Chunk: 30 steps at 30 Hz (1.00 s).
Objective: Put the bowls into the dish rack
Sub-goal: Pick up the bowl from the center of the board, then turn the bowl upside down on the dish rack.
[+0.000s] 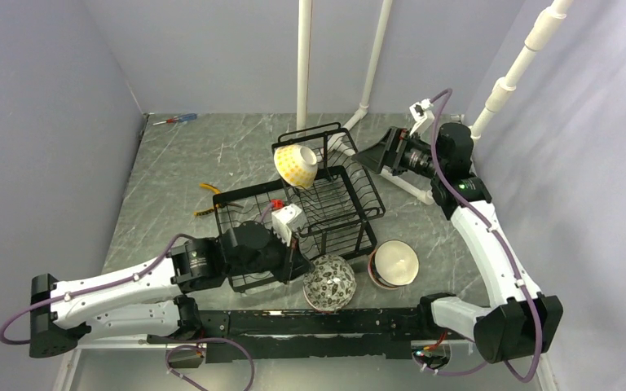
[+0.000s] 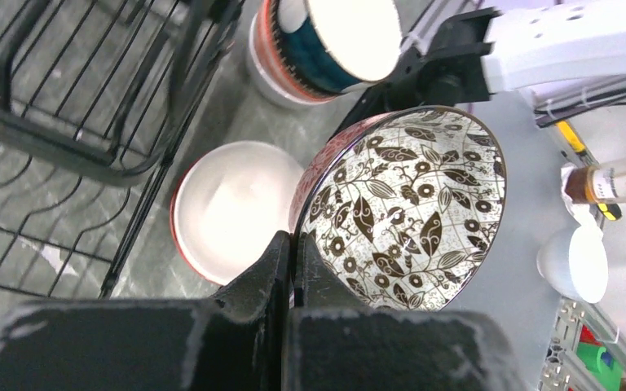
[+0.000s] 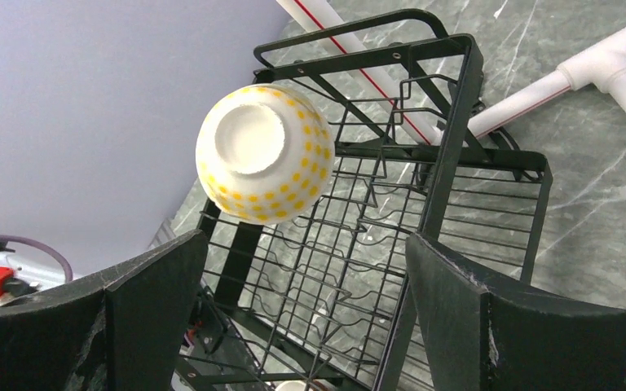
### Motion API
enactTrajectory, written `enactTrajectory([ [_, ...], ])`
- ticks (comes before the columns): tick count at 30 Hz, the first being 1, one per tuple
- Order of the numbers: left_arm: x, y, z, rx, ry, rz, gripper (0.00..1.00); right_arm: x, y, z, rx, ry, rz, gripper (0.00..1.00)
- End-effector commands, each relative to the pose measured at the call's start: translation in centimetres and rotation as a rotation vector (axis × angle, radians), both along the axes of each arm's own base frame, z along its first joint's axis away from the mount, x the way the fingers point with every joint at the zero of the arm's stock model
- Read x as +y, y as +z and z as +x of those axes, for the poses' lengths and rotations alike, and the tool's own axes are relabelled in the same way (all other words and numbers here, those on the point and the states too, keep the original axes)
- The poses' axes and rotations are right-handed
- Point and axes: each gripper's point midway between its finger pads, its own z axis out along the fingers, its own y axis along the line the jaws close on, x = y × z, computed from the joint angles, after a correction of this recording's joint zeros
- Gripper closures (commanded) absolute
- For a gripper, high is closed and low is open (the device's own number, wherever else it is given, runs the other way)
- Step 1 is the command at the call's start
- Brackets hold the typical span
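The black wire dish rack [image 1: 344, 213] stands mid-table. A yellow dotted bowl [image 1: 295, 164] lies tilted on its upper tier, foot toward the right wrist camera [image 3: 262, 163]. My right gripper [image 1: 372, 156] hovers at the rack's back right, open and empty, apart from that bowl; its fingers [image 3: 151, 305] frame the rack wires [image 3: 444, 122]. My left gripper [image 2: 295, 252] is shut on the rim of a pink-red bowl with a leaf-patterned inside [image 2: 407, 208], tilted up at the rack's near corner [image 1: 330, 283]. A white, red-rimmed bowl [image 2: 228, 208] sits just beneath it.
A stack of bowls with a teal one on top [image 1: 393, 263] [image 2: 326, 45] stands right of the patterned bowl. White pipes [image 1: 303, 65] rise behind the rack. A screwdriver [image 1: 175, 120] lies at the far left corner, a yellow tool [image 1: 208, 191] left of the rack.
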Motion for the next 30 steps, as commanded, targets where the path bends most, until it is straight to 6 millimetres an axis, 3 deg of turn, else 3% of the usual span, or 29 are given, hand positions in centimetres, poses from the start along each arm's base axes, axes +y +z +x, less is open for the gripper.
enactTrajectory([
  [1,-1.6,8.0,-0.4,-0.165,-0.11,-0.18,0.97,-0.2,3.9,-0.7,-0.117,0.003,0.012,0.03],
  [8,-0.5,12.0,2.0,-0.31,-0.007,-0.196,0.97,-0.2,4.7,-0.8,-0.131,0.01,0.014,0.02],
  [12,-0.9,14.9,4.2,-0.378,0.082,-0.188,0.97,-0.4,5.6,-1.3,-0.151,0.003,0.016,0.02],
  [17,-1.4,16.7,6.6,-0.437,0.159,-0.155,0.97,-1.0,6.4,-1.9,-0.186,-0.032,0.005,0.0],
  [25,-0.5,18.1,11.0,-0.402,0.245,-0.161,0.98,-1.8,8.6,-2.9,-0.253,-0.079,0.001,0.0],
  [30,1.2,18.4,13.8,-0.355,0.304,-0.198,0.97,-1.9,9.4,-3.5,-0.272,-0.076,0.009,0.0],
])
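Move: The left gripper already holds the patterned bowl by its rim. From that hand the rack's upper tier lies about 21 cm ahead, 6 cm right and slightly below, with the yellow-dotted bowl on it 24 cm ahead and 2 cm left. The white bowl sits 16 cm below, 2 cm ahead and 6 cm right. From the right hand the patterned bowl is some 22 cm back, 7 cm left and 13 cm lower. Keeping its pinch on the patterned bowl's rim, the left hand climbs away from the white bowl, about 13 cm in all, and, soon after starting up, sweeps forward about as far to bring the bowl over the rack's upper tier and nearer the right gripper, rolling some 20 degrees about the line of its fingers and turning somewhat counter-clockwise. Meanwhile the wide-open, empty right gripper rises about 6 cm, draws back 3 cm and tips its fingers slightly up. ##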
